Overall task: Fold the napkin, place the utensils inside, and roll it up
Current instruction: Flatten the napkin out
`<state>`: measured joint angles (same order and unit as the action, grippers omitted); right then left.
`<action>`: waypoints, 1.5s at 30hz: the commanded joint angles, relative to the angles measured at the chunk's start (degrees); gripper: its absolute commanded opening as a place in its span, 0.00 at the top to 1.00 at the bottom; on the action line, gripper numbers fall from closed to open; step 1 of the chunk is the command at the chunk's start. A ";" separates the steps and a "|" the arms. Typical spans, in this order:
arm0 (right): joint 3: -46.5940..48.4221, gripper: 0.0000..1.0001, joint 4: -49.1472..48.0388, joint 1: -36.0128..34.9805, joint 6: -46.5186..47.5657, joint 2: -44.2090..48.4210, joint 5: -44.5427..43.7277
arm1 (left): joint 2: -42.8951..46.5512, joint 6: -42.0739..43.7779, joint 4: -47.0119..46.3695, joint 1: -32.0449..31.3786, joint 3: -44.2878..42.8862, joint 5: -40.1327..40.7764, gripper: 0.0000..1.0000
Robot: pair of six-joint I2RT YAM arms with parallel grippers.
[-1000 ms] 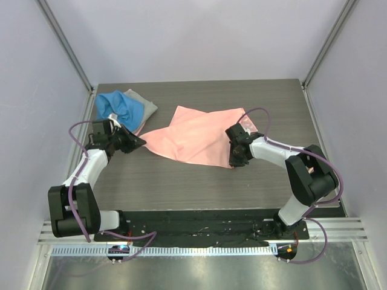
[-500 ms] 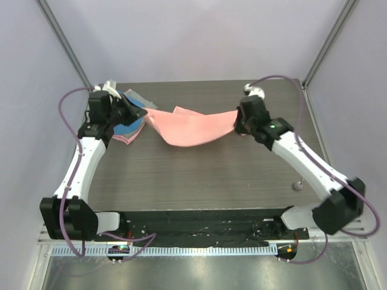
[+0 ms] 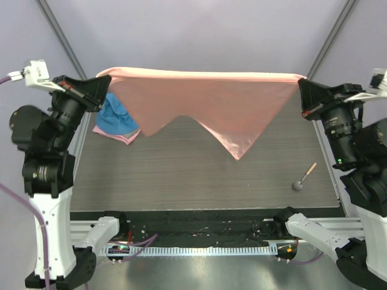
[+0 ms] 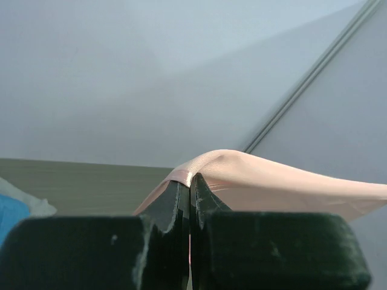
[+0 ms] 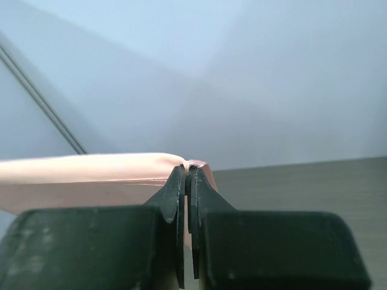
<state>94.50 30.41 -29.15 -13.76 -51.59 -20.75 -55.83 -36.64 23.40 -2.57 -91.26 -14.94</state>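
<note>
The salmon-pink napkin (image 3: 205, 103) hangs stretched high above the table between both arms, its lower edge dropping to a point near the middle. My left gripper (image 3: 107, 84) is shut on the napkin's left corner (image 4: 208, 166). My right gripper (image 3: 301, 86) is shut on the right corner (image 5: 195, 164). In each wrist view the black fingers pinch the cloth hem tight. A small spoon (image 3: 303, 177) with a silver bowl and tan handle lies on the table at the right, below the right arm.
A blue cloth (image 3: 117, 118) lies at the table's back left with a pink edge under it, partly behind the hanging napkin. The dark wood table (image 3: 181, 175) is enclosed by pale walls and metal corner posts (image 3: 60, 30).
Both arms rose high and spread apart, lifting the napkin off the table and pulling it taut. The right gripper closed on its corner. The spoon came into view.
</note>
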 commanded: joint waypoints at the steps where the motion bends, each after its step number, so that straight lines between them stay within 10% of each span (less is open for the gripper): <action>1: 3.67 0.99 -1.85 -0.03 3.12 -1.66 -0.16 | 0.90 0.70 2.27 0.11 -2.43 1.23 1.00; 9: 7.01 0.99 -1.41 1.63 6.55 -18.88 -5.53 | -14.97 -1.33 -0.72 0.11 -1.73 -4.92 1.00; 20: 13.75 0.99 -7.47 18.77 0.84 -39.18 15.99 | -36.60 -0.01 -11.36 -0.07 -10.48 -10.10 1.00; 30: 27.50 0.99 -2.73 19.48 3.21 -41.49 15.66 | -37.96 0.60 -11.89 -2.09 -20.63 -14.24 1.00; 45: -28.03 0.99 0.68 19.48 -5.39 -10.57 -0.42 | -12.29 -0.70 -11.98 -5.87 30.24 -10.38 1.00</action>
<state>77.65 26.70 -9.67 -14.00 -66.72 -13.54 -72.18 -36.86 11.09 -6.79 -71.92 -26.30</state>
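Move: Over the table's near half, both hands hold the napkin's corners some 53 cm up. The bare middle of the table, where the napkin is taken, lies about 12 cm ahead and 23 cm to the right of the left hand, and some 15 cm ahead and 24 cm to the left of the right hand. The cloth stack sits roughly 28 cm ahead and 9 cm left of the left hand; the spoon is level with the right hand, 15 cm to its right. Flinging the napkin out, both hands ease back and up a touch, then sweep quickly forward and down together, about 25 cm out and 20 cm down, with wrists tipping downward some 30 degrees. They rise again at full reach, then draw back and sink towards the table, tipping down once more, their shut fingers keeping the pinch on both corners. ##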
